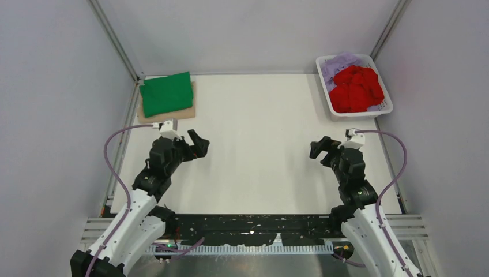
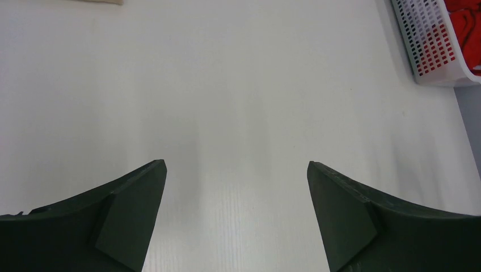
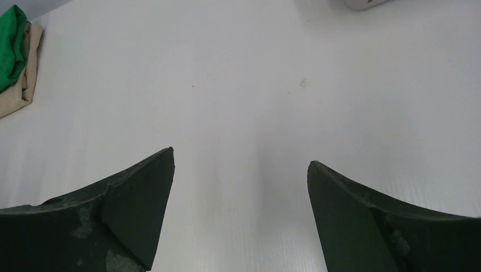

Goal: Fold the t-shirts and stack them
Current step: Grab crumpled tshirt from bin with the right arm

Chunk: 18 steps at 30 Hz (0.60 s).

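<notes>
A folded green t-shirt (image 1: 166, 94) lies on a folded beige t-shirt (image 1: 191, 111) at the table's far left corner. Both also show in the right wrist view, the green one (image 3: 10, 45) over the beige one (image 3: 22, 85). A crumpled red t-shirt (image 1: 356, 88) and a pale lavender t-shirt (image 1: 335, 66) lie in the white mesh basket (image 1: 353, 113) at the far right. My left gripper (image 1: 198, 143) is open and empty above the bare table, as the left wrist view (image 2: 236, 170) shows. My right gripper (image 1: 319, 148) is open and empty too, as seen from its wrist (image 3: 240, 164).
The basket's white mesh wall (image 2: 425, 51) shows at the top right of the left wrist view, red cloth (image 2: 465, 22) inside it. Grey walls and metal frame posts (image 1: 118, 43) enclose the white table (image 1: 254, 144).
</notes>
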Motion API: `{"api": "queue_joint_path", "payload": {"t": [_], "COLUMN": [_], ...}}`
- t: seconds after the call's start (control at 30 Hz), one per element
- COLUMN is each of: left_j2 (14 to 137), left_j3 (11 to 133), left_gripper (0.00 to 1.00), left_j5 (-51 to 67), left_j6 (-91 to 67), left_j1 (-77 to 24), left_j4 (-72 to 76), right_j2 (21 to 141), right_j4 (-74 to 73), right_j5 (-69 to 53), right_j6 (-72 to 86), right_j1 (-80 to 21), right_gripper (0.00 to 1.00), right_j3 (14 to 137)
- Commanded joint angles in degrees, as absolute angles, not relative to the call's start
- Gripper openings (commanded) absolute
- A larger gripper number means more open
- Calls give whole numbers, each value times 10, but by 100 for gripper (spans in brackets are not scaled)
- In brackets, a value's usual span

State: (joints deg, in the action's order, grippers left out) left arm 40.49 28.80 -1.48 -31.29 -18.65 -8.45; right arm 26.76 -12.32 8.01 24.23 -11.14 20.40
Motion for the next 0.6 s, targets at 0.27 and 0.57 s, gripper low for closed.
{"api": "queue_joint_path", "payload": {"t": [0.27, 0.57], "left_j2": [455, 507], "left_j3": [314, 323], "left_gripper": [100, 99], "left_j5": [-6, -5], "left_j6": [-307, -305], "left_j1": [-187, -187], "left_j4": [-59, -31], "right_j2": [475, 860], "right_j4": [-24, -218], "right_j5": [187, 115], "right_j6": [207, 198], "right_j1": [-88, 79], "right_gripper": [96, 96], "right_j3": [391, 799]}}
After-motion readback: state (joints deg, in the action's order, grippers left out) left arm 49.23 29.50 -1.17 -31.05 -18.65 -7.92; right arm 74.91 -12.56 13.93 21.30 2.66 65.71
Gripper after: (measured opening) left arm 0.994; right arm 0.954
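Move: The crumpled red t-shirt, on top in the white bin, lies about 27 cm ahead of the right hand, 14 cm to its right and some 8 cm lower. The lilac shirt partly under it sits about 7 cm farther out and 4 cm more to the left than the red one; the bin's middle is roughly below the red shirt. From the left hand the red shirt is about 26 cm ahead, 62 cm right and 10 cm down. Open right hand speeds about 16 cm forward, up and right towards the red t-shirt; left hand sinks slightly. ##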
